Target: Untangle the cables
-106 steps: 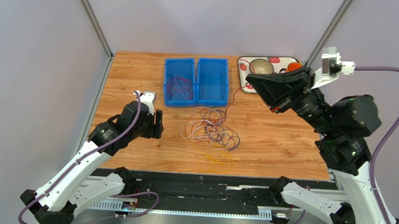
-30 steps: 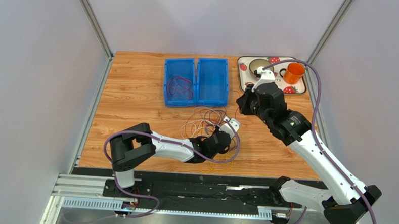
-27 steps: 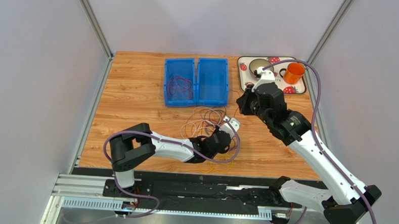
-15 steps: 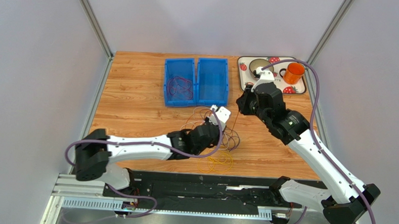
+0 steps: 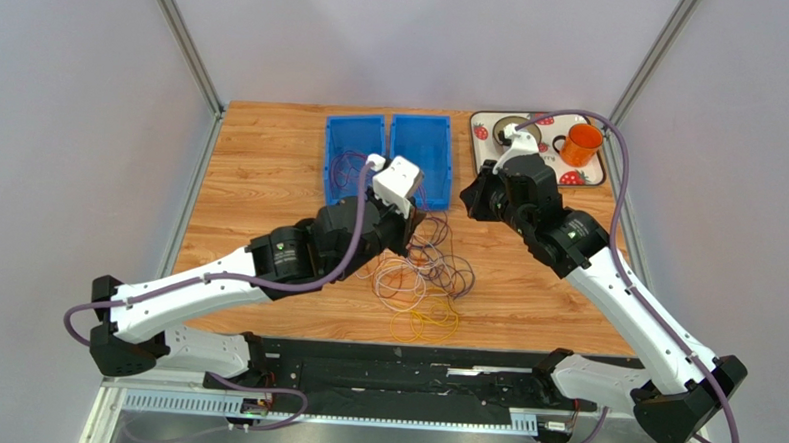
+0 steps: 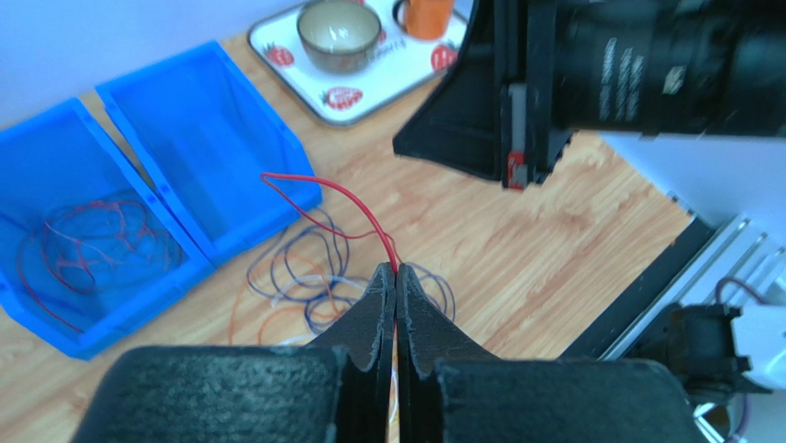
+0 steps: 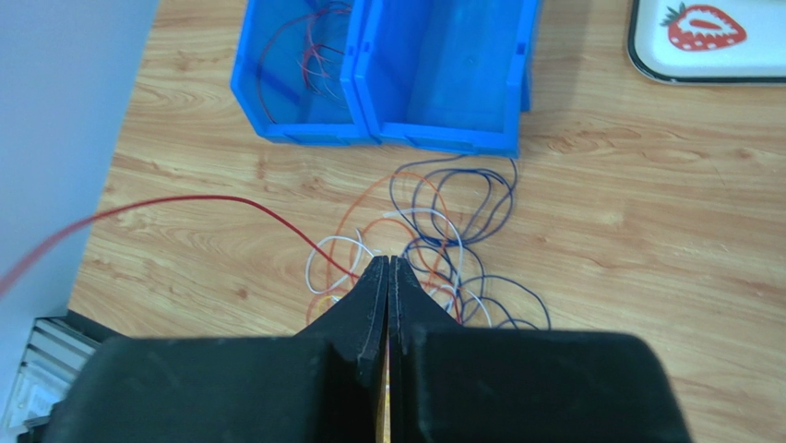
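Observation:
The cables (image 5: 421, 273) lie in a loose tangle of purple, white, orange and yellow loops on the wooden table (image 5: 260, 186). My left gripper (image 5: 409, 234) is raised above the tangle and shut on a red cable (image 6: 341, 194), which comes out of the seam at the left gripper's tip (image 6: 395, 272) and arcs toward the bins. My right gripper (image 5: 468, 198) hovers at the tangle's far right, shut (image 7: 387, 261), with nothing visible between its jaws. In the right wrist view the red cable (image 7: 212, 199) crosses from the left and passes behind the fingers.
Two blue bins stand at the back; the left bin (image 5: 329, 169) holds dark red cables, the right bin (image 5: 439, 153) is partly covered by my left wrist. A strawberry tray (image 5: 593, 173) with an orange cup (image 5: 580, 145) and a bowl (image 5: 523, 127) sits back right.
My left arm has risen from the tangle and swung back toward the bins, its gripper shut on the red cable. The right gripper has come down a long way and moved sideways.

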Controlling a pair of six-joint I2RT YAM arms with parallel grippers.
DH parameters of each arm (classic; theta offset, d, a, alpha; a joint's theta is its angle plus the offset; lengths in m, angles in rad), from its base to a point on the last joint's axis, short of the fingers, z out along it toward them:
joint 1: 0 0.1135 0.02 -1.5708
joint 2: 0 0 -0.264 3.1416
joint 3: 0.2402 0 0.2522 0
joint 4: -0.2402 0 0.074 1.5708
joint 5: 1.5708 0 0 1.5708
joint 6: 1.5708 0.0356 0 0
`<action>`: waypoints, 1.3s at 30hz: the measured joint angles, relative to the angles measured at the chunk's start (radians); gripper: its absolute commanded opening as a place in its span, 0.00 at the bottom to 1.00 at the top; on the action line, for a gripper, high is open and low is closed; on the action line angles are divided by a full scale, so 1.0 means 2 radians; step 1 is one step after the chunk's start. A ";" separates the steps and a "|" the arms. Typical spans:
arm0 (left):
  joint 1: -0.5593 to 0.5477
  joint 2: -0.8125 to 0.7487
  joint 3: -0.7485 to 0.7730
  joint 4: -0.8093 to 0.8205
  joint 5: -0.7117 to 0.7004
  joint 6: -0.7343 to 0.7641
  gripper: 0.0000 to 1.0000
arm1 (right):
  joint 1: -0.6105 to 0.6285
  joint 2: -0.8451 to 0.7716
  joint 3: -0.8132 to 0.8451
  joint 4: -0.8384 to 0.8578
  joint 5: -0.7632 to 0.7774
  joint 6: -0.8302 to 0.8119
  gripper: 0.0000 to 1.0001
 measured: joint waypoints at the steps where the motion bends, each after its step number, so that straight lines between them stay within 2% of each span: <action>1: 0.002 -0.001 0.017 -0.011 -0.001 0.004 0.00 | 0.000 0.001 0.005 0.002 -0.002 0.001 0.00; 11: 0.042 0.017 0.249 -0.092 -0.013 0.087 0.00 | 0.000 -0.006 -0.004 0.016 0.002 0.015 0.00; 17: 0.055 0.072 0.414 -0.119 -0.006 0.129 0.00 | 0.000 -0.010 -0.038 0.018 0.003 0.021 0.01; 23: 0.057 0.138 0.561 -0.131 0.009 0.172 0.00 | 0.000 -0.013 -0.072 0.038 -0.048 0.027 0.08; 27: 0.057 0.163 0.606 -0.113 0.016 0.208 0.00 | 0.000 -0.013 -0.089 0.057 -0.085 0.031 0.28; 32: 0.058 0.171 0.608 -0.076 0.021 0.242 0.00 | 0.000 -0.018 -0.122 0.109 -0.166 0.042 0.41; 33: 0.058 0.171 0.608 -0.072 0.021 0.245 0.00 | 0.000 -0.018 -0.128 0.119 -0.178 0.045 0.50; 35: 0.060 0.170 0.602 -0.063 0.021 0.250 0.00 | 0.000 -0.020 -0.142 0.145 -0.211 0.057 0.58; 36: 0.061 0.167 0.593 -0.056 0.021 0.252 0.00 | 0.000 -0.020 -0.149 0.159 -0.225 0.063 0.66; 39: 0.064 0.152 0.552 -0.041 0.018 0.255 0.00 | 0.000 -0.020 -0.178 0.201 -0.264 0.083 0.71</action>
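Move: The red cable is already pinched in the left hand; the left blue bin lies about 26 cm ahead of that hand, 12 cm to its left and some 27 cm below, with the right bin straight ahead, 27 cm out. The cable pile is 5 cm ahead and 3 cm right, 30 cm down. For the empty right hand, the red cable's trailing strand runs roughly 7 cm left, 3 cm back and 8 cm lower; the pile sits 5 cm left, 2 cm back and 24 cm down. The red cable, still pinched in the left hand's shut fingers, is drawn steeply up out of the pile by about 33 cm and some 8 cm left, while that wrist tips its fingers up some 35 degrees. After a small bob up, the right hand sinks, then swings left and back towards the trailing red strands, turning counter-clockwise, its left side rising, its fingers opening to about two thirds. ##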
